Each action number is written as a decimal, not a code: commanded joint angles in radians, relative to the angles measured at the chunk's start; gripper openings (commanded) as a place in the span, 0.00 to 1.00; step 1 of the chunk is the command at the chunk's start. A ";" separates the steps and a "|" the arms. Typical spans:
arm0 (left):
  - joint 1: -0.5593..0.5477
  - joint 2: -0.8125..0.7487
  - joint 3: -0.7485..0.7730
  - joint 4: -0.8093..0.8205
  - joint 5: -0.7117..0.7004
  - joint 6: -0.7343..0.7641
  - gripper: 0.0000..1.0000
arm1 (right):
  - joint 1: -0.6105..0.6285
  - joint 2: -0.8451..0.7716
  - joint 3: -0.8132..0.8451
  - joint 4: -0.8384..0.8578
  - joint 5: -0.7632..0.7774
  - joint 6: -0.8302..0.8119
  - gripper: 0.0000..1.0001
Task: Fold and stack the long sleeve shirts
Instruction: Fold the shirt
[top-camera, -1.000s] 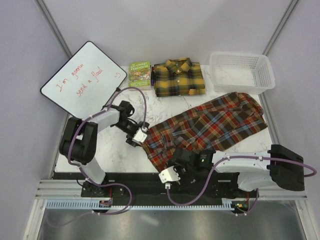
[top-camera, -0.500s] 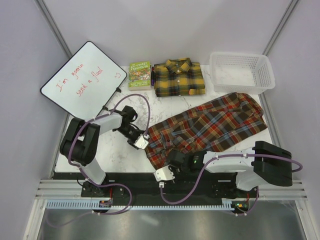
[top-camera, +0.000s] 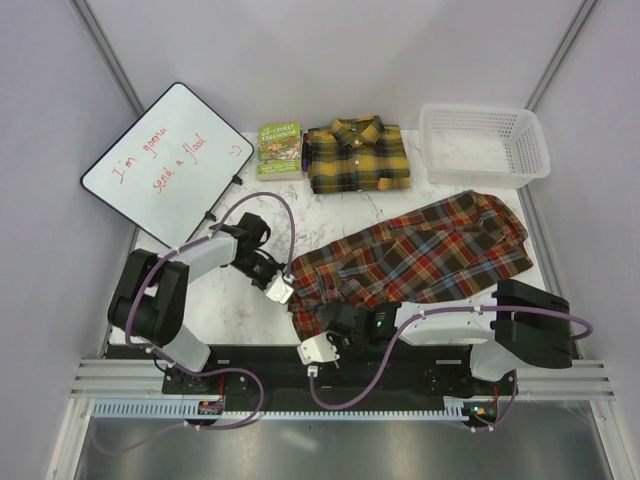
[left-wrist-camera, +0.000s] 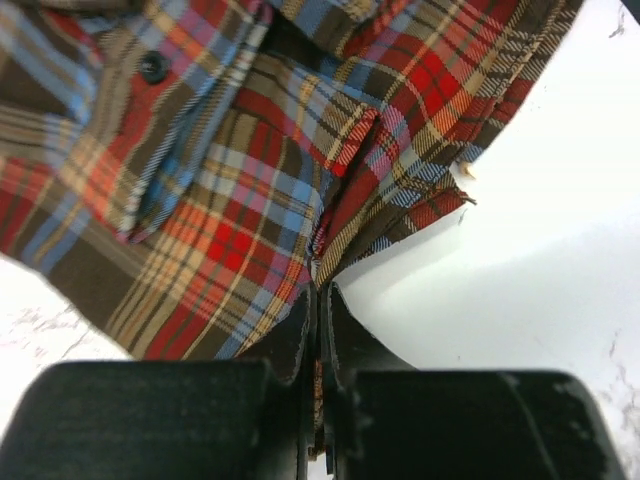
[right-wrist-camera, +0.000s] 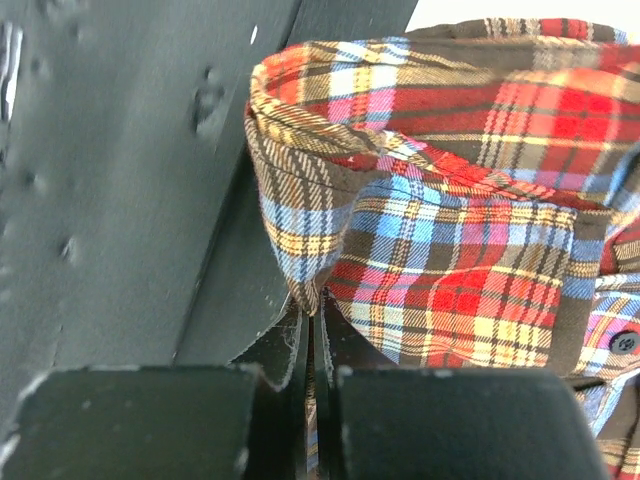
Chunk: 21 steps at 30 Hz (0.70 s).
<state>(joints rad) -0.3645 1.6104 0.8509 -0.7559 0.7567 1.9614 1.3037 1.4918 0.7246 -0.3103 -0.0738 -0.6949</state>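
Observation:
The red-brown plaid long sleeve shirt (top-camera: 425, 250) lies spread and rumpled across the middle and right of the table. My left gripper (top-camera: 289, 282) is shut on its left edge; in the left wrist view the fingers (left-wrist-camera: 300, 330) pinch a fold of the plaid cloth (left-wrist-camera: 230, 170). My right gripper (top-camera: 325, 323) is shut on the shirt's near-left corner, with cloth (right-wrist-camera: 460, 240) pinched between its fingers (right-wrist-camera: 290, 345). The yellow and black shirt (top-camera: 356, 156) lies folded at the back, apart from both grippers.
A whiteboard (top-camera: 165, 160) with red writing lies at the back left. A small green book (top-camera: 280, 148) sits beside the folded shirt. A white basket (top-camera: 485, 145) stands at the back right. The black base rail (top-camera: 250, 362) runs along the near edge.
Both grippers went from open to shut on the red-brown shirt's left end. The right arm slid left along the near edge, and the shirt's corner bunched up.

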 joint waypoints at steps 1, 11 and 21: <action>0.044 -0.098 0.028 -0.059 0.044 0.094 0.02 | 0.009 0.028 0.075 0.093 0.035 0.003 0.00; 0.038 -0.132 0.169 -0.109 0.138 0.018 0.02 | 0.008 -0.201 0.042 0.088 0.111 0.074 0.00; -0.103 -0.006 0.428 -0.030 0.187 -0.263 0.02 | -0.081 -0.453 -0.050 -0.016 0.192 0.077 0.00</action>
<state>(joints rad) -0.4049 1.5467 1.1671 -0.8539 0.8753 1.8683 1.2697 1.1412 0.7170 -0.2752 0.0605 -0.6327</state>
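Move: The shirt's left end is already pinched in both shut grippers, just above the table. The middle of its spread body lies some 28 cm to the left hand's right and 5 cm ahead, a couple of centimetres lower; from the right hand it is about 21 cm right and 18 cm ahead. The folded yellow shirt sits around 27 cm ahead and 15 cm right of the left hand, with the book 28 cm ahead and 3 cm left. The shirt's gripped end is lifted by both hands together, about 11 cm, while both stay shut on the cloth. The left hand also carries its part some 5 cm right and 5 cm forward, over towards the spread body. The right first slides nearly 3 cm left, then rises and goes 3–4 cm forward, easing back right late on, its wrist tilting some 20–25 degrees so the fingertips swing out leftward. ##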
